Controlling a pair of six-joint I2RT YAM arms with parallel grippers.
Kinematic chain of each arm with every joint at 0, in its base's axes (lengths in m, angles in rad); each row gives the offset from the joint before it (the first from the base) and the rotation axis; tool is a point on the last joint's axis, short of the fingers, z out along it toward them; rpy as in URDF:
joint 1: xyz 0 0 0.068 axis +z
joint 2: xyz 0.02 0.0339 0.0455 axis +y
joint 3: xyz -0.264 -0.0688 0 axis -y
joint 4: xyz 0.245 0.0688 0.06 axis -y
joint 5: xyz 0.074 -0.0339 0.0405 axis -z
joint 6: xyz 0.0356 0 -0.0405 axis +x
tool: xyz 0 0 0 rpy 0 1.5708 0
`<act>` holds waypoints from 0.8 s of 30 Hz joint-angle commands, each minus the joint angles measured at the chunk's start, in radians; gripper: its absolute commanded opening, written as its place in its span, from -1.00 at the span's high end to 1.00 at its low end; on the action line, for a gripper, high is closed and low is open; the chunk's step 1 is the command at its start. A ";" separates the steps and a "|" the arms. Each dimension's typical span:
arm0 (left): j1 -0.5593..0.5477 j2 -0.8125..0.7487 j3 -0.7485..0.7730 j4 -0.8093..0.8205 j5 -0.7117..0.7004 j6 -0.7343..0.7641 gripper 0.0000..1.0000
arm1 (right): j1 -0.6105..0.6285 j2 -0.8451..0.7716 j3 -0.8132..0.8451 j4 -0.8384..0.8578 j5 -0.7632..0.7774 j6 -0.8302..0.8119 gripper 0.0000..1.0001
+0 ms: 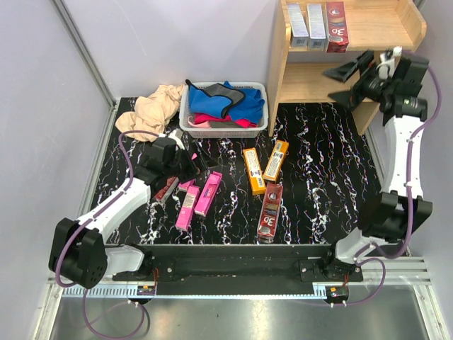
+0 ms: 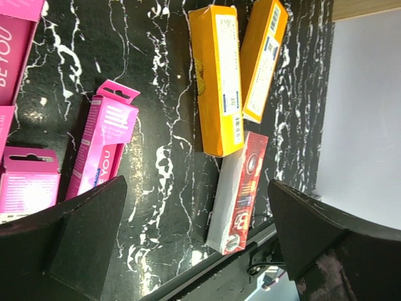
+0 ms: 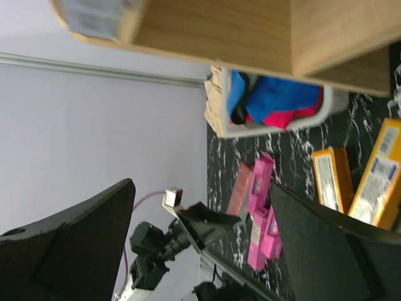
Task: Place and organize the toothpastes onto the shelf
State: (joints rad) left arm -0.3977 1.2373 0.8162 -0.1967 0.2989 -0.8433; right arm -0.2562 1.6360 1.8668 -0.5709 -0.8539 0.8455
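Observation:
The wooden shelf (image 1: 396, 32) stands at the far right. Its upper tier holds two silver-grey toothpaste boxes (image 1: 307, 25) and a dark red one (image 1: 337, 27). On the table lie two orange boxes (image 1: 253, 170), a dark red box (image 1: 270, 211), pink boxes (image 1: 208, 193) and another dark red box (image 1: 167, 189). My left gripper (image 1: 197, 161) is open and empty, low over the table beside the pink boxes. Its wrist view shows the orange boxes (image 2: 220, 81), a red box (image 2: 241, 188) and pink boxes (image 2: 103, 144). My right gripper (image 1: 343, 83) is open and empty in front of the lower tier.
A white basket (image 1: 190, 122) of coloured cloths sits at the back middle, with a beige cloth (image 1: 152, 110) to its left. The right wrist view shows the shelf's underside (image 3: 250, 31) and the basket (image 3: 219, 119). A metal rail (image 1: 241, 249) runs along the near edge.

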 commanded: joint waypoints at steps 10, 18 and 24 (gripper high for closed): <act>-0.120 0.094 0.136 -0.108 -0.104 0.167 -0.98 | -0.003 -0.363 -0.674 0.055 0.047 -0.161 -0.99; -0.363 0.298 0.320 -0.135 -0.185 0.188 -0.98 | -0.003 -0.446 -0.934 -0.001 0.095 -0.246 -1.00; -0.509 0.476 0.491 -0.191 -0.271 0.190 -0.98 | -0.003 -0.473 -1.009 -0.024 0.144 -0.264 -0.98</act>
State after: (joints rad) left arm -0.8303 1.6283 1.1912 -0.3553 0.1318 -0.6765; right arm -0.2562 1.2140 0.8803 -0.5861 -0.7536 0.6250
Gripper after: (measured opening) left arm 0.987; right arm 0.994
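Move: The left hand, wide open, has the red toothpaste box about 20 cm to its right, 9 cm back and 12 cm below. Just beyond it, on the same table, the left yellow box lies some 15 cm right and 4 cm ahead, the right yellow box 21 cm right and 7 cm ahead. From the right hand, high in front of the shelf and open, that red box is about 24 cm back, 15 cm left and 37 cm down. Both empty hands head for the red toothpaste box and touch nothing yet. The right drops about 24 cm while drawing back some 14 cm from the shelf, its fingers tipping down about 25 degrees. The left first sinks slightly, then swings some 14 cm right, easing back and down a little, turning clockwise with its left side rising. All fingers stay wide open. ##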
